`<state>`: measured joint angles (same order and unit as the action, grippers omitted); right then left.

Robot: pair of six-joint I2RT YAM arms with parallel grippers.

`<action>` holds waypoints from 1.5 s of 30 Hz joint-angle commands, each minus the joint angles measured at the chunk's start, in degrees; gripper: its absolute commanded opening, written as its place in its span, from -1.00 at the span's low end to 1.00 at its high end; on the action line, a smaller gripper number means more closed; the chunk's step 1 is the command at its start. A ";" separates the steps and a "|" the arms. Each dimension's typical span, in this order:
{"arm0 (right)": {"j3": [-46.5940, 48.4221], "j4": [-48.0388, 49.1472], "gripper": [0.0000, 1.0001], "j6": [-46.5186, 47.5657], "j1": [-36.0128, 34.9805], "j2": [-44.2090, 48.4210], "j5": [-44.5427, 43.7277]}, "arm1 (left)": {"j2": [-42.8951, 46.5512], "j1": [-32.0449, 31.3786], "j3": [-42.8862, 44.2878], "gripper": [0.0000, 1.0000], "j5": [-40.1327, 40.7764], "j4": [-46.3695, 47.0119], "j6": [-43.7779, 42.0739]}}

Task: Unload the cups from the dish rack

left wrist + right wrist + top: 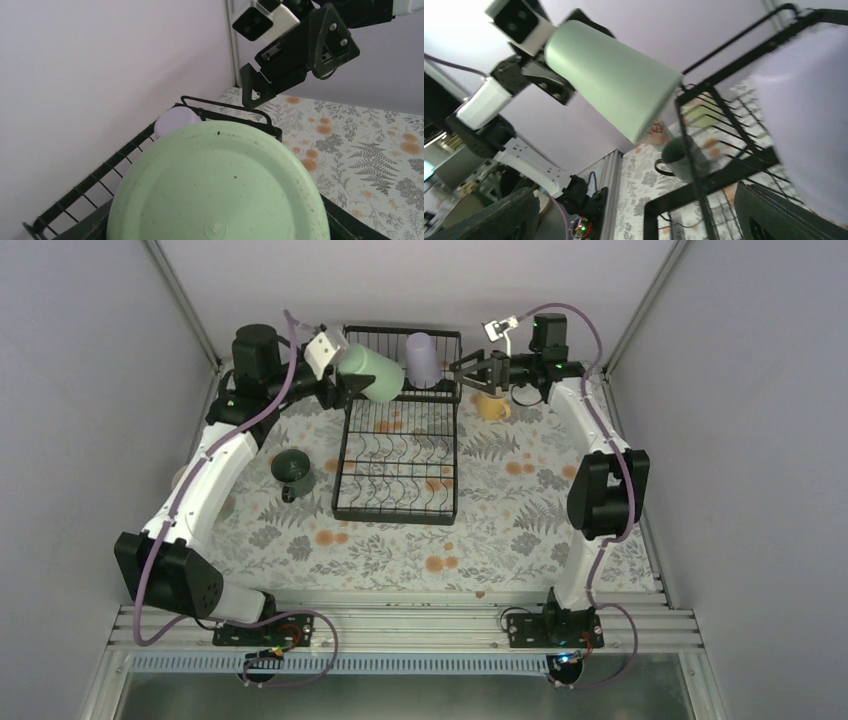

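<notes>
The black wire dish rack (398, 455) stands mid-table, its raised shelf (403, 338) at the far end. My left gripper (348, 387) is shut on a mint-green cup (370, 373), held tilted over the shelf's left end; the cup's base fills the left wrist view (220, 185). A lavender cup (422, 358) stands upside down in the shelf and shows in the left wrist view (175, 122) and the right wrist view (809, 125). My right gripper (464, 370) is open and empty just right of it. The mint-green cup shows in the right wrist view (609, 77).
A dark grey-green mug (292, 470) stands on the floral cloth left of the rack, also in the right wrist view (684, 157). A yellow-orange mug (492, 407) stands right of the rack, under my right arm. Grey walls close in on three sides.
</notes>
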<state>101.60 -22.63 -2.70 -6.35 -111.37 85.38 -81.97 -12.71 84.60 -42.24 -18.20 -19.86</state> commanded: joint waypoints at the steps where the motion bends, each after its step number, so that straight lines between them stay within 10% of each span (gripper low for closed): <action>1: 1.46 9.19 1.00 -9.14 -4.84 1.34 16.13 | 4.14 -0.66 -6.89 -0.10 -3.62 17.10 3.39; 25: 2.77 10.89 0.92 -13.37 -14.13 5.82 15.92 | 3.08 -5.65 -11.08 0.00 -7.37 26.37 6.10; 45: 0.68 13.59 -0.84 -16.50 -15.03 14.29 16.07 | 1.82 -7.67 -12.19 0.79 -6.94 19.69 -0.36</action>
<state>103.11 -11.88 -18.33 -20.75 -100.79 87.92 -80.38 -20.21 72.75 -49.89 4.64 -16.95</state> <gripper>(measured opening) 0.119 0.868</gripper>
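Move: The left hand holds the green cup, its open end pointing right. The right gripper, about 25 cm right, 5 ahead and 7 below, is to take it. From the right hand, the green cup lies roughly 20 cm left, 4 back and 7 higher. The purple cup on the upper shelf is some 9 cm left, 7 ahead and 4 below; the yellow cup is about 10 cm right, 3 ahead and 28 below. Right hand swings back, up and 8 cm left, pinching the cup's rim end, as left brings it, then opens. ##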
